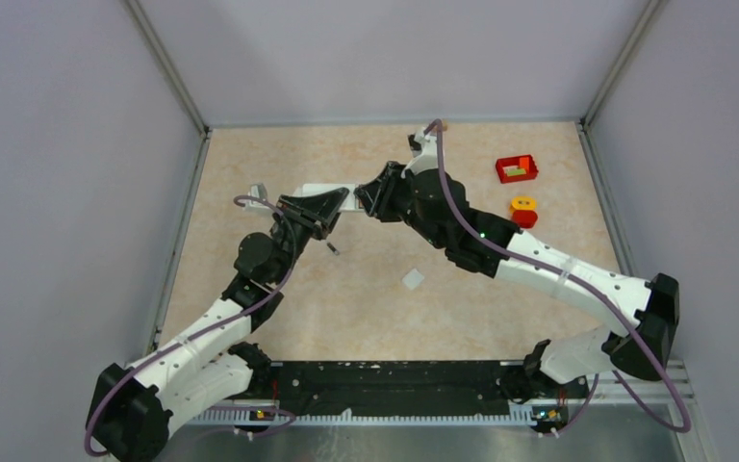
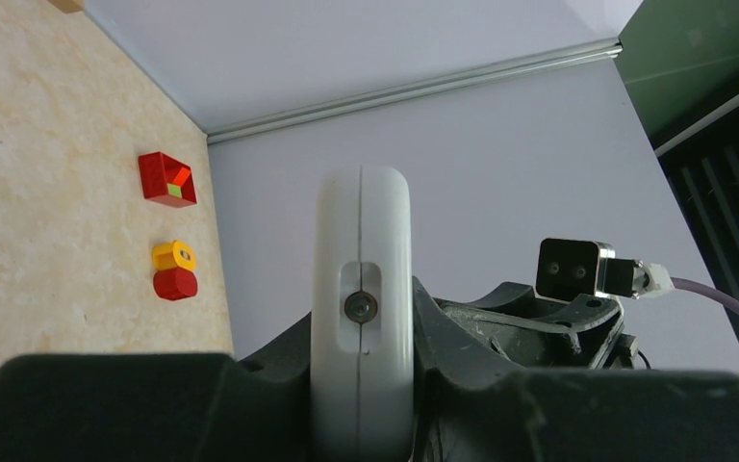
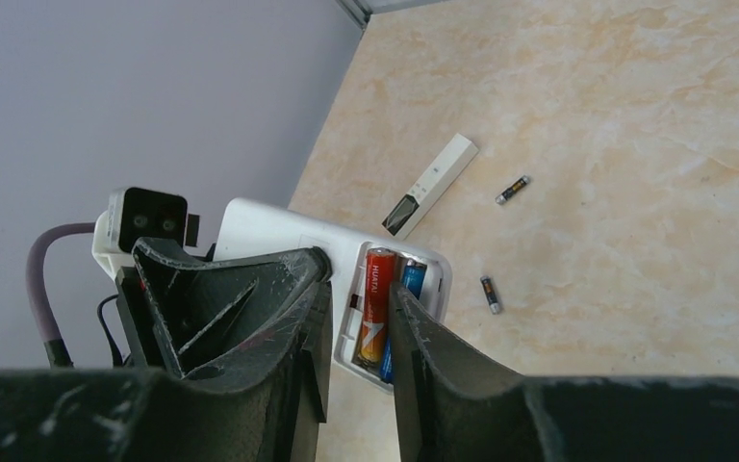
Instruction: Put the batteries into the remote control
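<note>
My left gripper (image 2: 363, 409) is shut on the white remote control (image 2: 363, 289), which it holds edge-on above the table (image 1: 319, 192). The remote control (image 3: 279, 231) has its back compartment open, with a red battery (image 3: 376, 303) and a blue battery (image 3: 410, 279) lying side by side inside. My right gripper (image 3: 358, 279) hovers over that compartment, open, its fingers apart on either side of the red battery. In the top view the right gripper (image 1: 366, 197) meets the left gripper (image 1: 316, 212) at the remote. Two loose batteries (image 3: 513, 190) (image 3: 490, 295) lie on the table.
A long white bar with a dark label (image 3: 430, 183) lies on the table beyond the remote. A red box (image 1: 517, 169) and a yellow-and-red block (image 1: 523, 211) sit at the back right. A small white square (image 1: 413, 279) lies mid-table. Walls enclose the table on three sides.
</note>
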You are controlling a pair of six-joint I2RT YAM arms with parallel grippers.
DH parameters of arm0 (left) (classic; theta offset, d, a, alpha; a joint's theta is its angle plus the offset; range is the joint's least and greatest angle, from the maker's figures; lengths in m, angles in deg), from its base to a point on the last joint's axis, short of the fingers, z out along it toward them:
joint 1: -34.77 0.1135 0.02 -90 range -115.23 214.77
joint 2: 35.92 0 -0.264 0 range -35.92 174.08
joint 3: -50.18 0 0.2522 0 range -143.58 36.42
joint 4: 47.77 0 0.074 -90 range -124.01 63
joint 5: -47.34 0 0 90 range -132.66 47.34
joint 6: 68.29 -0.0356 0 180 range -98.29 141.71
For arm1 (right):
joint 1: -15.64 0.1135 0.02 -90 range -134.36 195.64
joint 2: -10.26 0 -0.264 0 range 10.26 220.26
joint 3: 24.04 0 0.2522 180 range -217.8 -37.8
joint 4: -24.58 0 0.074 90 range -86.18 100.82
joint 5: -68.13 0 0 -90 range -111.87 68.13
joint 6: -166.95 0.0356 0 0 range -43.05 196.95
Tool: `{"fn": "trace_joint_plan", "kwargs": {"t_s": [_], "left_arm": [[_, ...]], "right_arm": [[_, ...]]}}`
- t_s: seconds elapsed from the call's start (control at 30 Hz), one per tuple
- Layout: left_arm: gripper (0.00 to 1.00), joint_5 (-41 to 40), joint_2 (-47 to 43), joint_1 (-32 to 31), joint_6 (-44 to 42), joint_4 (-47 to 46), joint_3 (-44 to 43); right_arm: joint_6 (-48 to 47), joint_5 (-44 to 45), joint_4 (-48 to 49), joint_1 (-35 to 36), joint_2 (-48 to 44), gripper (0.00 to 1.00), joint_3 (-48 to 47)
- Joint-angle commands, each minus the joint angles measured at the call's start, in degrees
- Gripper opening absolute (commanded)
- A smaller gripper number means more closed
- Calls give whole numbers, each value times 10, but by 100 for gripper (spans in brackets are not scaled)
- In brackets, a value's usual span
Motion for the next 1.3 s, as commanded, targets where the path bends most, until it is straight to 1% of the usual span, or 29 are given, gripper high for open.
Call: {"fn": "trace_joint_plan", "kwargs": {"t_s": [0.0, 0.13, 0.23, 0.27, 0.37, 0.4, 0.43, 0.47, 0.5, 0.53, 0.63, 0.77, 0.8, 0.9, 1.13, 1.27], "left_arm": [[0, -8, -6, 3, 0, -74, -10], [0, -15, -13, 3, -13, -65, -9], [0, -18, -18, 2, -28, -62, -8], [0, -19, -19, 2, -32, -59, -9], [0, -18, -20, 3, -45, -55, -9], [0, -18, -19, 3, -47, -55, -10], [0, -17, -18, 4, -50, -56, -9], [0, -17, -17, 4, -51, -60, -9], [0, -16, -16, 5, -52, -65, -7], [0, -16, -15, 5, -55, -71, -6], [0, -18, -15, 6, -66, -82, -5], [0, -20, -19, 6, -82, -88, -7], [0, -20, -21, 6, -85, -87, -8], [0, -22, -26, 6, -91, -86, -8], [0, -10, -31, 6, -80, -88, -4], [0, 0, -30, 6, -73, -95, -3]], "right_arm": [[-3, 5, -28, 5, -28, 30, -25], [-2, 8, -48, 5, -38, 36, -40], [-6, -7, -57, 5, -44, 43, -54], [-5, -12, -65, 5, -45, 47, -60], [9, -26, -88, 5, -49, 60, -75], [22, -29, -101, 3, -51, 68, -81], [43, -32, -113, 2, -53, 75, -85], [77, -29, -125, -2, -57, 80, -83], [111, -27, -122, -3, -62, 87, -71], [145, -34, -92, -3, -70, 92, -49], [259, -63, -19, -3, -82, 94, 0], [388, -64, 66, -3, -102, 95, 77], [410, -63, 73, -4, -104, 95, 88], [459, -67, 94, -4, -101, 95, 99], [525, -61, 174, -9, -87, 93, 130], [568, -93, 199, -19, -63, 91, 133]]}}
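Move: The red battery, already in the compartment of the remote control, lies about 1 cm ahead, 1 cm left and 1 cm below the right hand, between its parted fingers; the blue battery sits alongside, about 1 cm to its right. On the table some 20 cm below the right hand are a black battery, 3 cm ahead and 9 cm left, and the white cover, 6 cm back and 10 cm right. From the left hand, the red battery is about 4 cm right, level in depth and height. The red battery is left in its slot as the right fingers, already parted, spread nearly fully and draw back and up from the remote control, about 4 cm each way; the hand then dips almost 3 cm and rises again, rolling left side up about 45 degrees and tipping down about 30. The left hand keeps its grip on the remote control, lifting it about 2.5 cm and tilting up slightly. ##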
